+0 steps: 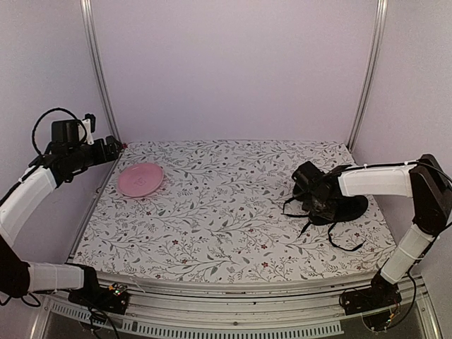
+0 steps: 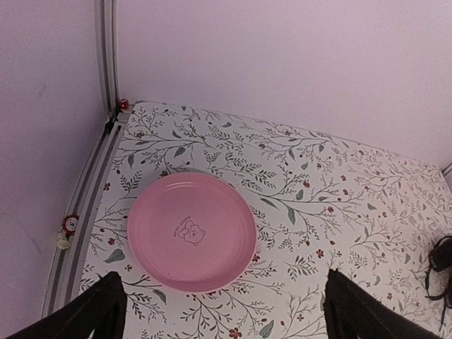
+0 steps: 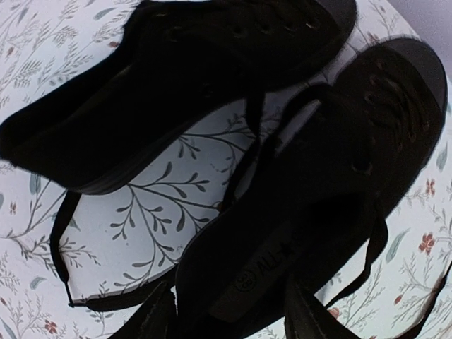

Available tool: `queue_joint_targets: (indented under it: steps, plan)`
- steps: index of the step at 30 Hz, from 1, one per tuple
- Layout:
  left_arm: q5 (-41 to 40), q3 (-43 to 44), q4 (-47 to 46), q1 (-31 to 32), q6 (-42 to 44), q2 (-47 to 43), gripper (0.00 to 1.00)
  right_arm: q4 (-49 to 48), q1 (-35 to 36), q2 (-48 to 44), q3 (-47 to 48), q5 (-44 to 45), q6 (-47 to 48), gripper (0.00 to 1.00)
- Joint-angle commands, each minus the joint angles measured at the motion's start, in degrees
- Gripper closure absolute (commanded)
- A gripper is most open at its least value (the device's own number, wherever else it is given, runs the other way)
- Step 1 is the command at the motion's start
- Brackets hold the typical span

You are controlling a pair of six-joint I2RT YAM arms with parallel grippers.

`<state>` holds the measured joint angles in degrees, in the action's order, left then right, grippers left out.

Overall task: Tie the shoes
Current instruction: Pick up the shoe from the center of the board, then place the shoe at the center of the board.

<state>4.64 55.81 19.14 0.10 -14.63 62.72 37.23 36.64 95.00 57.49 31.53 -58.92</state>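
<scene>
Two black shoes [image 1: 351, 205] lie side by side at the table's right; the right arm hides part of them. Thin black laces [image 1: 344, 244] trail loose toward the near edge. In the right wrist view one shoe [image 3: 176, 85] lies at the upper left and the other shoe [image 3: 339, 176] runs down to the gripper. My right gripper [image 3: 232, 319] straddles that shoe's heel, one finger close to each side; a firm grip does not show. My left gripper [image 2: 222, 311] hangs open and empty above the table's far left corner, by the pink plate [image 2: 191, 232].
The pink plate [image 1: 140, 179] sits at the far left of the flowered table [image 1: 226, 219]. Metal posts [image 1: 99, 70] and pale walls close the back and sides. A dark bit of the shoes [image 2: 442, 272] shows at the left wrist view's right edge.
</scene>
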Motion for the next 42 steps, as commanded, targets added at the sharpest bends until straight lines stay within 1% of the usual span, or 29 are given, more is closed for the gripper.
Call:
queue_joint_targets:
  steps: [1, 4, 5, 7, 10, 14, 17, 18, 21, 23, 26, 32, 35, 38, 42]
  plan:
    - [0.97, -0.55, -0.40, -0.49, -0.22, 0.39, 0.03, -3.61, -0.04, 0.20, -3.00, 1.05, -0.69, 0.60]
    - [0.55, -0.79, -0.56, -0.54, -0.22, 0.36, 0.03, -3.74, -0.08, -1.57, -3.97, 1.82, 0.02, 0.95]
    - [0.43, -0.79, -0.54, -0.61, -0.22, 0.43, 0.03, -3.00, -0.08, -2.56, -4.00, 2.81, 0.07, 0.97]
    - [0.30, -0.85, -0.59, -0.63, -0.23, 0.39, 0.03, -1.59, -0.08, -5.09, -3.80, 4.56, 0.54, 0.98]
    - [0.59, -0.79, -0.80, -0.76, -0.50, 0.47, 0.03, -1.08, -0.08, -10.69, -3.24, 6.02, 4.19, 0.98]
    - [1.84, -0.68, -1.18, -0.87, -0.87, 0.76, 0.03, -3.64, -0.07, -19.53, -2.71, 5.84, 11.25, 0.98]
    - [2.08, -0.84, -1.42, -0.92, -1.18, 0.82, 0.03, -10.30, -0.08, -26.23, -3.32, 1.71, 18.31, 0.98]
    - [2.23, -0.87, -1.53, -1.00, -1.19, 0.88, 0.03, -13.07, -0.09, -28.08, -3.65, -0.27, 22.19, 0.98]
    - [2.96, -0.84, -1.56, -1.11, -1.14, 1.06, 0.03, -20.69, 0.00, -31.32, -3.11, -8.00, 28.69, 0.98]
    - [3.00, -0.75, -1.41, -1.29, -1.09, 1.30, 0.03, -23.35, 0.07, -30.39, -0.70, -12.95, 31.89, 0.98]
    - [2.61, -0.66, -0.98, -1.64, -1.37, 1.68, 0.03, -26.45, 1.34, -26.46, 3.88, -17.96, 36.53, 0.98]
    - [3.10, -0.57, -0.99, -2.12, -1.95, 1.74, 0.03, -34.07, 5.81, -14.53, 11.34, -25.58, 47.26, 0.98]
    - [2.45, -0.87, -1.12, -2.21, -2.10, 1.45, 0.03, -38.15, 9.41, -8.45, 14.36, -29.79, 53.82, 0.98]
    - [1.94, -0.83, -1.10, -2.38, -2.24, 1.35, 0.03, -41.44, 12.79, -3.04, 15.06, -34.54, 57.11, 0.98]
    - [1.43, -1.12, -1.29, -2.42, -2.44, 1.18, 0.03, -40.78, 18.16, 2.64, 15.33, -40.15, 57.85, 0.98]
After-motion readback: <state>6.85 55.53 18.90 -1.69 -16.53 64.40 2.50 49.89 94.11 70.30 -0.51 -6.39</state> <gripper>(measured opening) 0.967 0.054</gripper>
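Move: My right fingers are down astride the heel of the nearer shoe. The shoe's middle is about 8 cm to their right, 1 cm ahead and a couple of centimetres lower. The other shoe's middle is some 9 cm ahead and 2 cm to the right, and its loose lace loops on the cloth about 10 cm to my left and 1 cm ahead. From my idle left hand, the nearer shoe is roughly 75 cm to the right, 5 cm back and 24 cm lower. I finish closing my right fingers until they are almost shut, pinching the nearer shoe by its heel collar. I lift it about 20 cm, then swing it some 25 cm left, away from the other shoe towards the middle of the board, sinking a little at the end. On the way my wrist turns counter-clockwise about 70 degrees and my fingertips tip upward. ##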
